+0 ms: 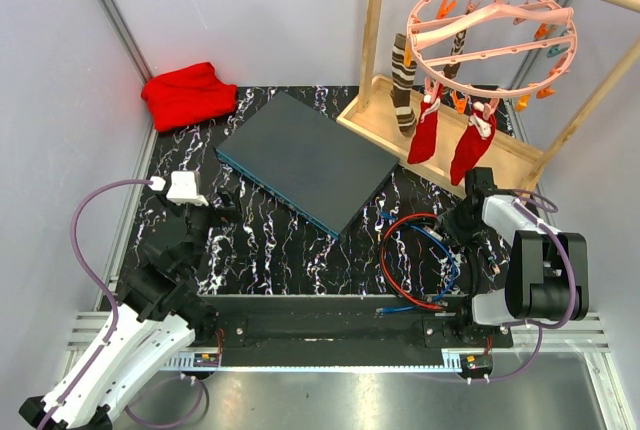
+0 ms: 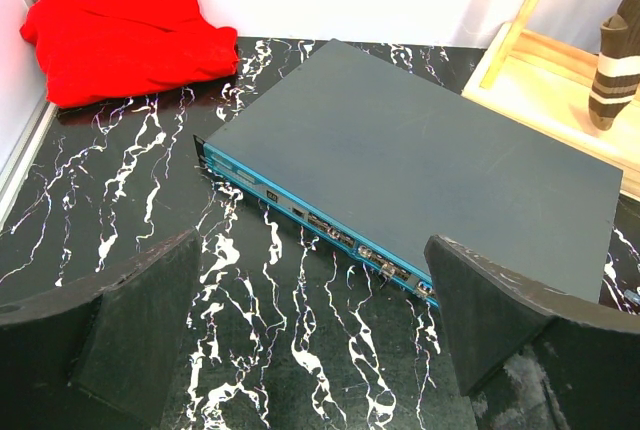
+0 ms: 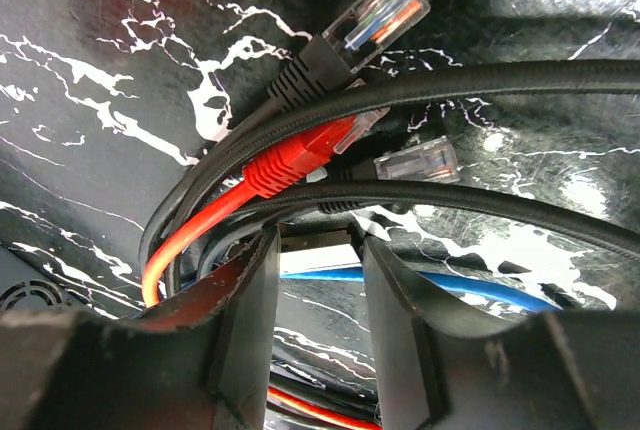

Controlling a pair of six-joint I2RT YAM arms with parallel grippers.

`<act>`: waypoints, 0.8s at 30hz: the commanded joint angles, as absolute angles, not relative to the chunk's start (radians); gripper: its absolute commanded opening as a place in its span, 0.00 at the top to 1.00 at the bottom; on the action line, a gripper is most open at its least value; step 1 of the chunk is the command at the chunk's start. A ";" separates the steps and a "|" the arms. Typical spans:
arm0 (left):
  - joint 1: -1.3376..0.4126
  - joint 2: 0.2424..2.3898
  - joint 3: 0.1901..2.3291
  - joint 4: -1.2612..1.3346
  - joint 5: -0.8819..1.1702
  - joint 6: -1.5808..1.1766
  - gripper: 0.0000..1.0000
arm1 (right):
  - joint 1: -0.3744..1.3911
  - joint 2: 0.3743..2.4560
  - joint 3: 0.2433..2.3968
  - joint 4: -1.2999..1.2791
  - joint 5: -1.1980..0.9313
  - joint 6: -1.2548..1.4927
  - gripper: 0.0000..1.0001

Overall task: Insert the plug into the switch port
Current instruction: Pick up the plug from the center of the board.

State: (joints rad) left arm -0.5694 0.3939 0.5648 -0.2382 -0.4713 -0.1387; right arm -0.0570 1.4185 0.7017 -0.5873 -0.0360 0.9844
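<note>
The switch (image 1: 300, 158) lies at an angle mid-table, a flat dark grey box. Its teal front edge with small sockets (image 2: 340, 240) faces my left gripper (image 2: 312, 285), which stands wide open and empty just short of it (image 1: 222, 208). My right gripper (image 1: 462, 222) is down in a cable coil (image 1: 415, 255). In the right wrist view its jaws (image 3: 317, 250) stand partly apart, either side of a pale flat piece (image 3: 315, 258) next to a blue cable (image 3: 470, 292); contact is unclear. Beyond lie a clear plug (image 3: 378, 8) on black cable, a red-booted plug (image 3: 300, 160) and another clear plug (image 3: 415, 160).
A red cloth (image 1: 188, 93) is bunched in the back left corner. A wooden rack base (image 1: 505, 155) stands right of the switch, with red socks (image 1: 425, 135) hanging from a pink peg hanger (image 1: 495, 35) above it. A black braided cable (image 3: 500, 80) crosses just beyond my right fingertips.
</note>
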 commanded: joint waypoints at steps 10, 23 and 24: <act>-0.574 0.376 0.560 -0.192 -0.489 -0.126 0.01 | -0.051 1.500 0.756 -0.549 0.043 0.996 0.54; -0.574 0.379 0.561 -0.195 -0.494 -0.126 0.01 | -0.051 1.582 0.928 -0.592 0.110 0.853 0.52; -0.575 0.379 0.561 -0.195 -0.494 -0.126 0.01 | -0.051 1.557 0.924 -0.606 0.113 0.857 0.52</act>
State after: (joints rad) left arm -0.5697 0.3851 0.5625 -0.2382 -0.4721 -0.1387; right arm -0.0540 1.6039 0.8993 -0.5713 0.0639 0.8845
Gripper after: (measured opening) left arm 0.984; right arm 0.474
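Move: The right hand is down at table level. The red plug lies about 2 cm ahead of it, straight on and about 1 cm lower. A clear plug on a black cable sits 2 cm ahead and 2 cm right, and the black-booted plug 5 cm ahead and 1 cm right. A small white connector is right at the fingertips, and the rack's near edge is some 7 cm straight ahead. From the left hand, the red plug is roughly 50 cm right, 3 cm ahead and 25 cm below. With its fingers still half open and their tips among the cables, the right hand pushes the bundle along the table, forward towards the wooden rack's near edge. After a short hold it goes about 5 cm forward and some 2 cm right, staying level while its left side dips a little. ##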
